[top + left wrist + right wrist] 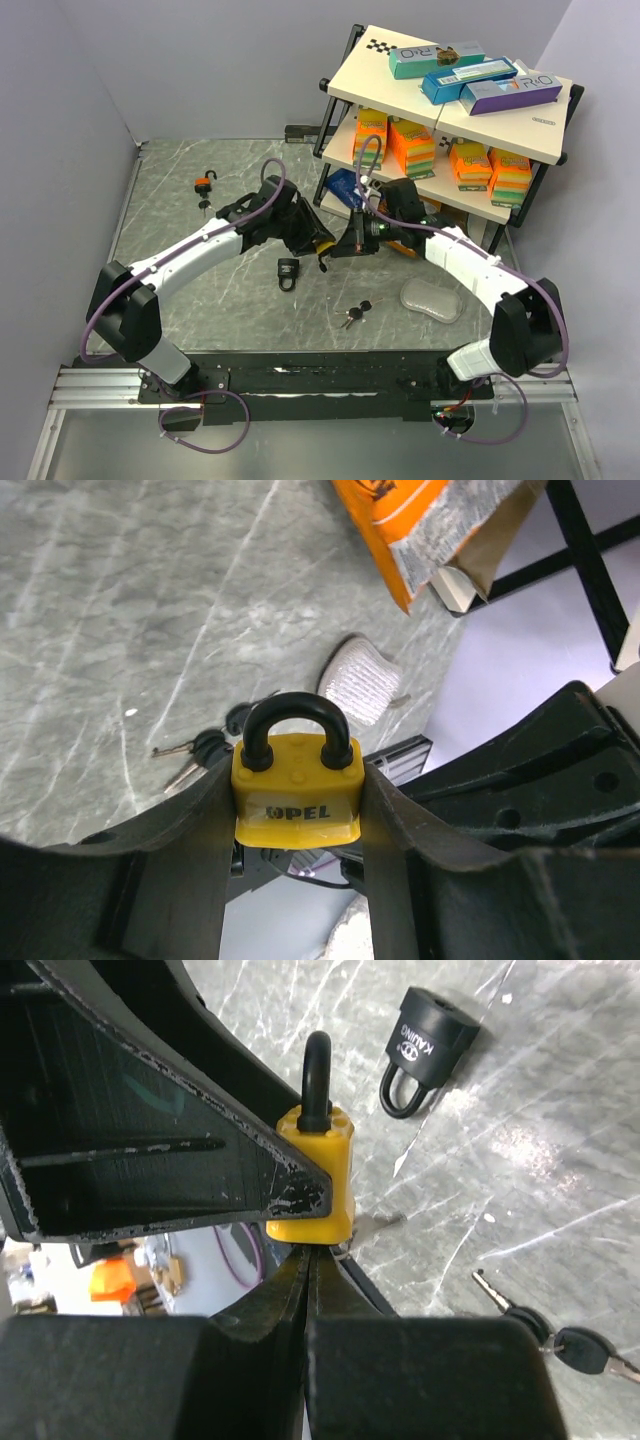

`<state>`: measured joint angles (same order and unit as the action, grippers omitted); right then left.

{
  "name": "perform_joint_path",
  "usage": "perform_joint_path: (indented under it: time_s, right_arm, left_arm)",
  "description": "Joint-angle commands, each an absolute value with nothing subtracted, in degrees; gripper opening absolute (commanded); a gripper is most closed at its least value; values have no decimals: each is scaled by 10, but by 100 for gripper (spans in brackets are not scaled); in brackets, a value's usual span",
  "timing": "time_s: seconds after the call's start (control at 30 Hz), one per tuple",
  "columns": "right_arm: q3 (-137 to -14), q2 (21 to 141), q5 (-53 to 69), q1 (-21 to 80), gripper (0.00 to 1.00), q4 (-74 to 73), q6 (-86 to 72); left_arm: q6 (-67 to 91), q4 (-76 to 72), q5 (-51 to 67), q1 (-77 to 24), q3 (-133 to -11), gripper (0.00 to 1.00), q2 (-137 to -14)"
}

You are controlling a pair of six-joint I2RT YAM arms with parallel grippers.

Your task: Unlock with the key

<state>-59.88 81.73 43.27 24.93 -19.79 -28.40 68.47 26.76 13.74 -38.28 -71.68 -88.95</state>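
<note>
My left gripper (320,250) is shut on a yellow padlock (297,790) marked OPEL, holding it by its sides above the table with the black shackle closed. The padlock also shows in the top view (326,246) and the right wrist view (322,1175). My right gripper (341,247) meets it from the right. In the right wrist view that gripper (307,1252) is shut, its tips pressed against the padlock's bottom face. A key between the tips is almost wholly hidden; only a bit of metal shows at the lock's base.
A black padlock (288,272) and a bunch of keys (353,315) lie on the marble table (200,320) below the grippers. An orange padlock (205,184) lies far left. A clear pouch (432,298) lies right. A shelf rack (450,100) with boxes stands at back right.
</note>
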Motion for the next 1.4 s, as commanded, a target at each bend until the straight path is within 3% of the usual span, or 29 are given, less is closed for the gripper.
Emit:
perform_joint_path:
  time_s: [0.0,0.37,0.93,1.37]
  right_arm:
    - [-589,773,381,240,0,-94,-299]
    - [-552,732,327,243,0,23,-308]
    - [-577,737,410,191,0,66,-454]
    - [-561,734,424,179,0,114,-523]
  left_arm:
    - [699,240,198,-403,-735,1,-863]
    - [763,164,216,-417,-723,1,-853]
    - [702,-39,222,-418,-652,1,-767]
    - [670,-99,248,-426,-643,1,-748]
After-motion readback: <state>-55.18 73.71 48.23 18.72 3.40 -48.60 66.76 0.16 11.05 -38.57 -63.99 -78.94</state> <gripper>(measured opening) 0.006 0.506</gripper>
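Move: The yellow padlock is already pinched at my left hand point, with no offset. From my shut right fingers, which are at its keyhole end, it lies about 2 cm to the left and 1 cm ahead at the same height. On the table some 16 cm below, the black padlock is roughly 7 cm left of my left hand and 5 cm back; the loose keys are about 7 cm right of that hand and 13 cm back. I raise both hands together, easing up at first and then faster, my left by about 10 cm and my right by some 9, drifting slightly forward. My left keeps the yellow padlock pinched and tips its fingers up from pointing steeply down, while my shut right fingers stay at the keyhole end and roll the other way, twisting some 30 degrees relative to the lock. ##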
